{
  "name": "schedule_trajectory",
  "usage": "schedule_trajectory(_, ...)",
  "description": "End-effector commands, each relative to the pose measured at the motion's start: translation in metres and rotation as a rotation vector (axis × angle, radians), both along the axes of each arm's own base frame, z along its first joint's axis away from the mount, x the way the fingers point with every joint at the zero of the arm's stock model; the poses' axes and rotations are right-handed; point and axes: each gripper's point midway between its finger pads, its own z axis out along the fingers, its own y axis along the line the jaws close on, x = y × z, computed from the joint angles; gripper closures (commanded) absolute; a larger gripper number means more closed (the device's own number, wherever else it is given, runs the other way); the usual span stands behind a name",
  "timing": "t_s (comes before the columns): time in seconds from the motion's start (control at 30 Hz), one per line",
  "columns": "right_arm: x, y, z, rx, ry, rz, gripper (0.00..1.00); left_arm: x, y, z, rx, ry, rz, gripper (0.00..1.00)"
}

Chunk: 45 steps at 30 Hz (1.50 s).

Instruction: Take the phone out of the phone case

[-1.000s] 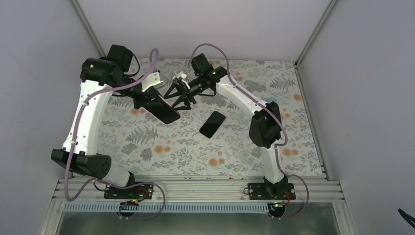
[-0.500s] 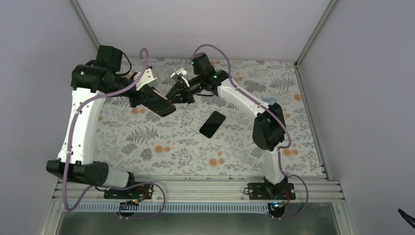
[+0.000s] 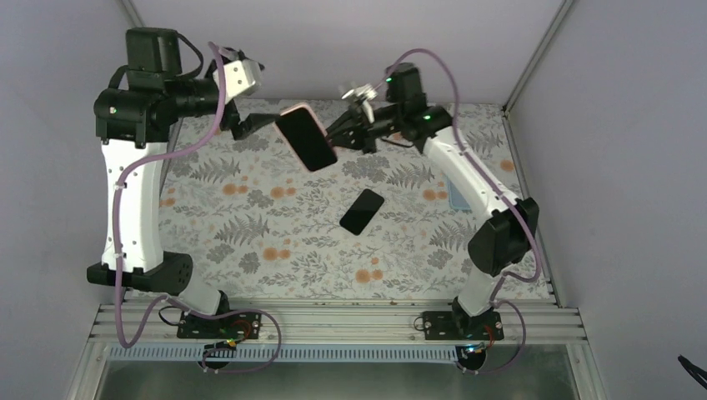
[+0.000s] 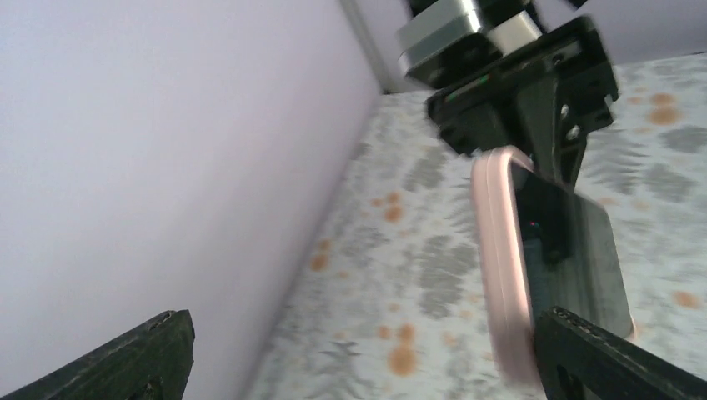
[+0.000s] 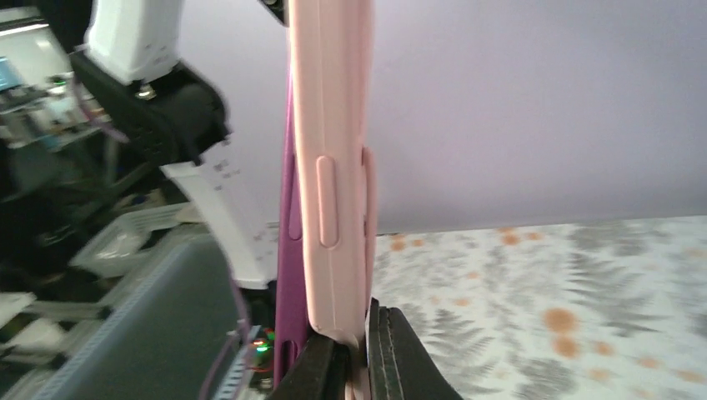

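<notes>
The pink phone case (image 3: 305, 137) hangs in the air above the back of the table, its dark inner face turned towards the top camera. My right gripper (image 3: 343, 134) is shut on its right edge. In the right wrist view the case (image 5: 329, 167) stands upright, its lower edge pinched between my fingers (image 5: 354, 354). My left gripper (image 3: 250, 125) is open just left of the case. In the left wrist view its fingers (image 4: 125, 358) are spread wide, with the case (image 4: 500, 275) beside the right one. A black phone (image 3: 362, 211) lies flat on the floral table.
A light blue flat object (image 3: 458, 193) lies on the table under my right arm. Grey walls (image 3: 75, 208) enclose the table on the left, back and right. An aluminium rail (image 3: 333, 321) runs along the front edge by the arm bases.
Both arms rose and the case went up and to the right. The right gripper closed on the case's edge, and the left gripper now stands open beside it.
</notes>
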Motion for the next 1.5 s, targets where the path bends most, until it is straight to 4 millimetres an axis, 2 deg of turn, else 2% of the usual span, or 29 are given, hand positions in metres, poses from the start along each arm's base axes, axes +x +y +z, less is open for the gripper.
schedule_trajectory(0.0,0.036,-0.033,0.042,0.070,-0.113,-0.161,0.97,0.041,0.019,0.051,-0.070,-0.235,0.182,0.00)
schedule_trajectory(0.1,0.092,-0.041,0.050,0.062,-0.139,-0.417,0.97,0.043,0.017,0.077,-0.168,-0.432,0.263,0.00)
schedule_trajectory(0.2,0.147,-0.050,0.056,0.048,-0.163,-0.655,0.97,0.024,-0.013,0.078,-0.190,-0.667,0.293,0.00)
schedule_trajectory(0.23,0.162,-0.055,0.064,0.057,-0.166,-0.711,0.97,0.030,-0.019,0.078,-0.204,-0.652,0.306,0.00)
schedule_trajectory(0.3,0.186,-0.061,0.070,0.071,-0.149,-0.794,0.97,0.054,-0.022,0.072,-0.226,-0.601,0.408,0.00)
schedule_trajectory(0.4,0.204,-0.059,0.078,0.098,-0.136,-0.821,0.97,0.073,-0.037,0.054,-0.198,-0.636,0.469,0.00)
schedule_trajectory(0.53,0.208,-0.051,0.082,0.119,-0.133,-0.816,0.97,0.087,-0.054,0.041,-0.188,-0.695,0.518,0.00)
schedule_trajectory(0.8,0.208,-0.046,0.078,0.115,-0.123,-0.810,0.97,0.106,-0.084,0.002,-0.222,-0.660,0.495,0.00)
schedule_trajectory(0.9,0.206,-0.047,0.079,0.116,-0.121,-0.808,0.97,0.112,-0.088,-0.011,-0.230,-0.654,0.506,0.00)
schedule_trajectory(1.23,0.200,-0.044,0.082,0.125,-0.112,-0.790,0.97,0.125,-0.103,-0.038,-0.229,-0.625,0.494,0.00)
schedule_trajectory(1.47,0.193,-0.038,0.084,0.134,-0.098,-0.766,0.97,0.133,-0.099,-0.044,-0.221,-0.649,0.557,0.00)
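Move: Upright in the closed right fingers, gripped by its long edge near the lower end, the pink case with the phone still in it has its middle about 5 cm left of the right hand, 1 cm ahead and 4 cm above. From the empty, open left hand the pink case lies some 9 cm to the right, 5 cm back and 5 cm lower. The loose black phone is on the table about 37 cm below the right hand, 6 cm to its right and 4 cm farther out. Carrying the pink case forward about 21 cm, with some drift right and up, the right hand swings roughly 45 degrees clockwise, then stays there, grip kept. The left hand follows towards the case, forward and right with a brief early rise before sinking, tipping fingers up and turning counter-clockwise, until the still wide-open fingers straddle the line to the screen side. ##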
